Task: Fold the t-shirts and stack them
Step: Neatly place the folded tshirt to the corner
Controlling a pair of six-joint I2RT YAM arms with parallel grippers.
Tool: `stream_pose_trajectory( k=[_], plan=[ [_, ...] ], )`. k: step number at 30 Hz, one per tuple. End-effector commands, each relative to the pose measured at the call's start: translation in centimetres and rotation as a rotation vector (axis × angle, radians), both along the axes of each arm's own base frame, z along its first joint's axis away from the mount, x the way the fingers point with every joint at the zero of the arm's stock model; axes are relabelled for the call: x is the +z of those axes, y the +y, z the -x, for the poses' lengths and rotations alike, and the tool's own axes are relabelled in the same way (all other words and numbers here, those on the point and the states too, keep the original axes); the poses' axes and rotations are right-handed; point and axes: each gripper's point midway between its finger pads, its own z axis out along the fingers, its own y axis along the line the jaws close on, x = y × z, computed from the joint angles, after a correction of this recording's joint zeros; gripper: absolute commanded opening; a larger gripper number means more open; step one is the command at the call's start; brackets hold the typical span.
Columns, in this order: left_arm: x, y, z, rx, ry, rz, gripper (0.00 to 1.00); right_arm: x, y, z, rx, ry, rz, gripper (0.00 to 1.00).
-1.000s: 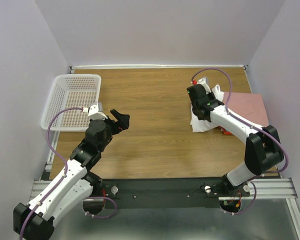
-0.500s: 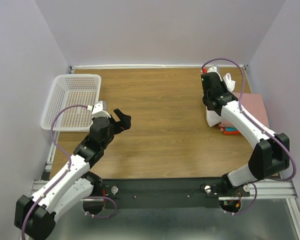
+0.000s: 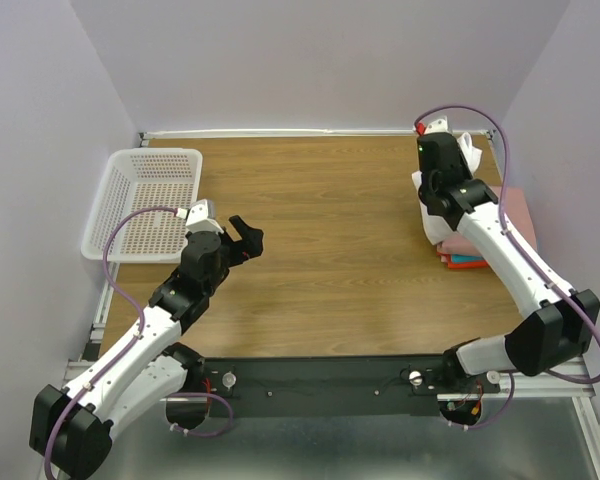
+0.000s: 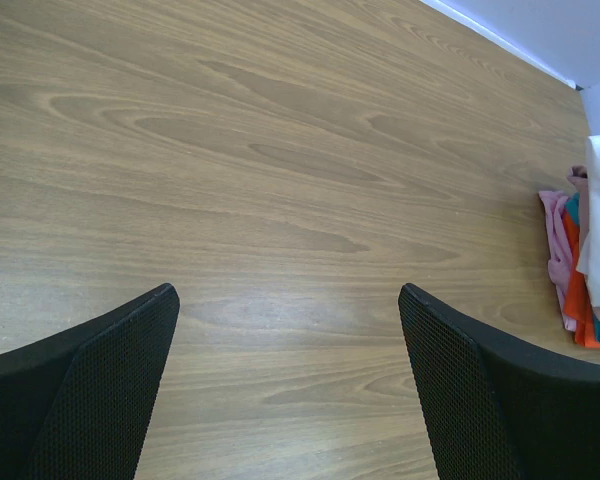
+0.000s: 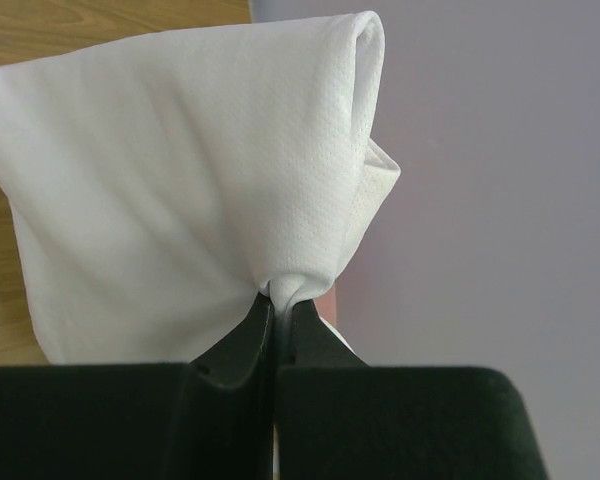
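My right gripper (image 5: 280, 300) is shut on a pinched fold of the white t-shirt (image 5: 180, 170), which hangs from it in a bunch. From above, the right gripper (image 3: 448, 150) is raised near the far right corner. The white shirt (image 3: 432, 218) drapes down over the left edge of the folded stack. That stack shows a dusty pink shirt (image 3: 515, 210) over thin red-orange (image 3: 458, 263) and blue (image 3: 472, 258) ones. My left gripper (image 3: 245, 238) is open over bare wood at left centre, nothing between its fingers (image 4: 100, 390). The stack's edge (image 4: 575, 300) shows far right in its view.
A white perforated basket (image 3: 145, 200) stands at the far left of the wooden table (image 3: 320, 250). Lilac walls close the table at back and both sides; the right wall is close behind the held shirt.
My right gripper has carried the white shirt up and to the right, from the table left of the stack to over the stack near the far right corner. The left arm barely shifted.
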Motion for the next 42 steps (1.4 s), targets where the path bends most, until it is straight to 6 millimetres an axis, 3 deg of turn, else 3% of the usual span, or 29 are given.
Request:
stream_pose_trajectory(
  k=[1, 11, 19, 32, 36, 42],
  plan=[
    [2.1, 0.3, -0.6, 0.016, -0.057, 0.004, 0.98, 2.3, -0.3, 1.1, 0.005, -0.012, -0.037, 0.00],
    [2.0, 0.5, -0.4, 0.018, -0.062, 0.004, 0.98, 2.5, -1.0, 1.4, -0.007, 0.014, -0.026, 0.01],
    [1.6, 0.7, -0.4, 0.029, -0.057, -0.004, 0.98, 1.8, -3.6, 0.5, -0.046, 0.069, 0.001, 0.01],
    [0.8, 1.2, -0.4, 0.048, -0.036, -0.035, 0.98, -3.6, -9.2, -1.8, -0.093, 0.289, 0.040, 0.01],
    [0.6, 1.4, -0.4, 0.055, -0.031, -0.041, 0.98, -5.0, -12.2, -2.0, -0.170, 0.309, 0.025, 0.01],
    [0.3, 1.7, -0.4, 0.065, -0.026, -0.052, 0.98, -7.9, -14.3, -2.3, -0.217, 0.361, 0.004, 0.01]
  ],
)
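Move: The right hand still holds the white t-shirt, whose body hangs roughly 4 cm to its left and 10 cm below. The middle of the stack of folded t-shirts lies about level ahead, some 12 cm to its right and 23 cm below. The orange shirt's near edge shows about 7 cm back and 6 cm right, 25 cm below. From the idle left hand the stack is about 60 cm right, 10 cm ahead and 14 cm below. Grip kept, the right hand carries the white t-shirt about 13 cm right over the stack, then also sinks, tipping down. ##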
